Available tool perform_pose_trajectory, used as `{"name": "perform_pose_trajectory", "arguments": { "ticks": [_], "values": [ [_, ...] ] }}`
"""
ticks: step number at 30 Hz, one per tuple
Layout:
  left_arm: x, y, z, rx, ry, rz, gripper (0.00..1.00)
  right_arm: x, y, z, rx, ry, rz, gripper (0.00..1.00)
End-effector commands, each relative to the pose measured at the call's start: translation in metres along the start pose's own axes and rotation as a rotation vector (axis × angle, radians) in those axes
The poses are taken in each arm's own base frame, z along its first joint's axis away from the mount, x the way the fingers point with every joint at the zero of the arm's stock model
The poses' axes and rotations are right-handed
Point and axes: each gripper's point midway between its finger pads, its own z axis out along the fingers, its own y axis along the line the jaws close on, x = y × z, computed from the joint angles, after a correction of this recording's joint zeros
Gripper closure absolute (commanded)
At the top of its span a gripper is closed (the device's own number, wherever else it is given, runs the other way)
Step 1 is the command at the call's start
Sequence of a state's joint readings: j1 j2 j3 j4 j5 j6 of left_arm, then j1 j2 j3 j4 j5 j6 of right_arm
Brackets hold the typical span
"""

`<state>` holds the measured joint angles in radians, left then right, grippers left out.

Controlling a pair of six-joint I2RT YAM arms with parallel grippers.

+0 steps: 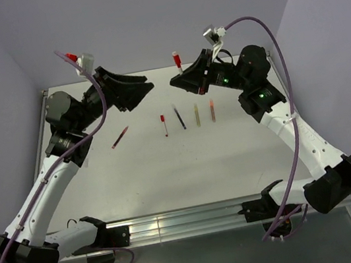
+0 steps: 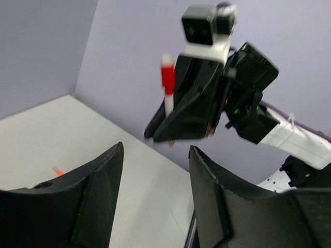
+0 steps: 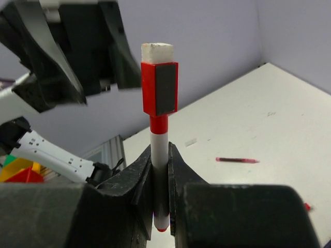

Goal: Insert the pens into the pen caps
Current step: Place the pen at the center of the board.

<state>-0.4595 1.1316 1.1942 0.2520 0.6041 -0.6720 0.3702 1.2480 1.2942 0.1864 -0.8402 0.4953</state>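
My right gripper (image 1: 181, 80) is raised above the table's far middle, shut on a white-barrelled pen (image 3: 159, 150) that stands upright between its fingers. A red cap (image 3: 159, 88) with a pale end sits on the pen's top (image 1: 176, 58). My left gripper (image 1: 146, 87) faces it from the left, a short gap away, open and holding nothing. In the left wrist view the held pen (image 2: 168, 85) shows beyond the spread fingers (image 2: 207, 175). On the table lie a dark red pen (image 1: 119, 137), a short red pen (image 1: 164, 125), a black pen (image 1: 179, 117), an olive pen (image 1: 197, 114) and an orange pen (image 1: 212, 110).
The white table (image 1: 169, 172) has a metal rail (image 1: 177, 223) along its near edge, where both arm bases are bolted. Purple cables (image 1: 102, 110) loop off each arm. Lilac walls close the table in on the left, back and right.
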Motion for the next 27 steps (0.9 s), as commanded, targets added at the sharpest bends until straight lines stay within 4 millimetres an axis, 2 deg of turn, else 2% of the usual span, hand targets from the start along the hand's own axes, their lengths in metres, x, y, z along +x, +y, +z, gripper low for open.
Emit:
{"name": "perform_pose_trajectory", "arguments": {
  "ticks": [1, 4, 10, 16, 21, 27],
  "values": [
    [-0.041, -0.019, 0.009, 0.055, -0.076, 0.089, 0.41, -0.001, 0.017, 0.004, 0.003, 0.005, -0.061, 1.00],
    [-0.049, -0.017, 0.024, 0.078, -0.066, 0.084, 0.39, 0.003, 0.019, 0.009, -0.001, 0.015, -0.052, 1.00],
    [-0.051, -0.018, 0.039, 0.136, -0.035, 0.041, 0.37, 0.009, 0.026, 0.019, -0.026, 0.039, -0.048, 1.00],
    [-0.050, -0.017, 0.044, 0.154, -0.029, 0.018, 0.37, 0.010, 0.029, 0.024, -0.039, 0.043, -0.046, 1.00],
    [-0.050, -0.024, 0.048, 0.200, -0.026, 0.000, 0.37, 0.014, 0.029, 0.032, -0.042, 0.057, -0.036, 1.00],
    [-0.042, -0.025, 0.054, 0.211, -0.006, -0.018, 0.40, 0.012, 0.028, 0.036, -0.035, 0.051, -0.041, 1.00]
  ]
}}
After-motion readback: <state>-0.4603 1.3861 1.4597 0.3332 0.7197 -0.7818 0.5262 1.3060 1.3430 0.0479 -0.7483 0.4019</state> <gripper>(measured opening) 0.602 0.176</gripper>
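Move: The capped red-and-white marker stands upright in the right fingers, its red cap some 6 cm above the right hand point and 1 cm farther out. From the left hand the cap lies about 5 cm ahead, 10 cm to the right and 5 cm higher. The right hand point itself is roughly 4 cm ahead of the left one, 10 cm to its right and 1 cm below. Nothing else stands near; the other pens lie far below on the board. Raise the open left gripper, then ease it forward and to the right towards the red cap, dipping slightly before coming up again, so it ends about 4 cm higher; yaw it slightly clockwise and keep the fingers open. Meanwhile bring the right hand, still gripping the marker, about 4 cm left and a little down and back to meet it. ##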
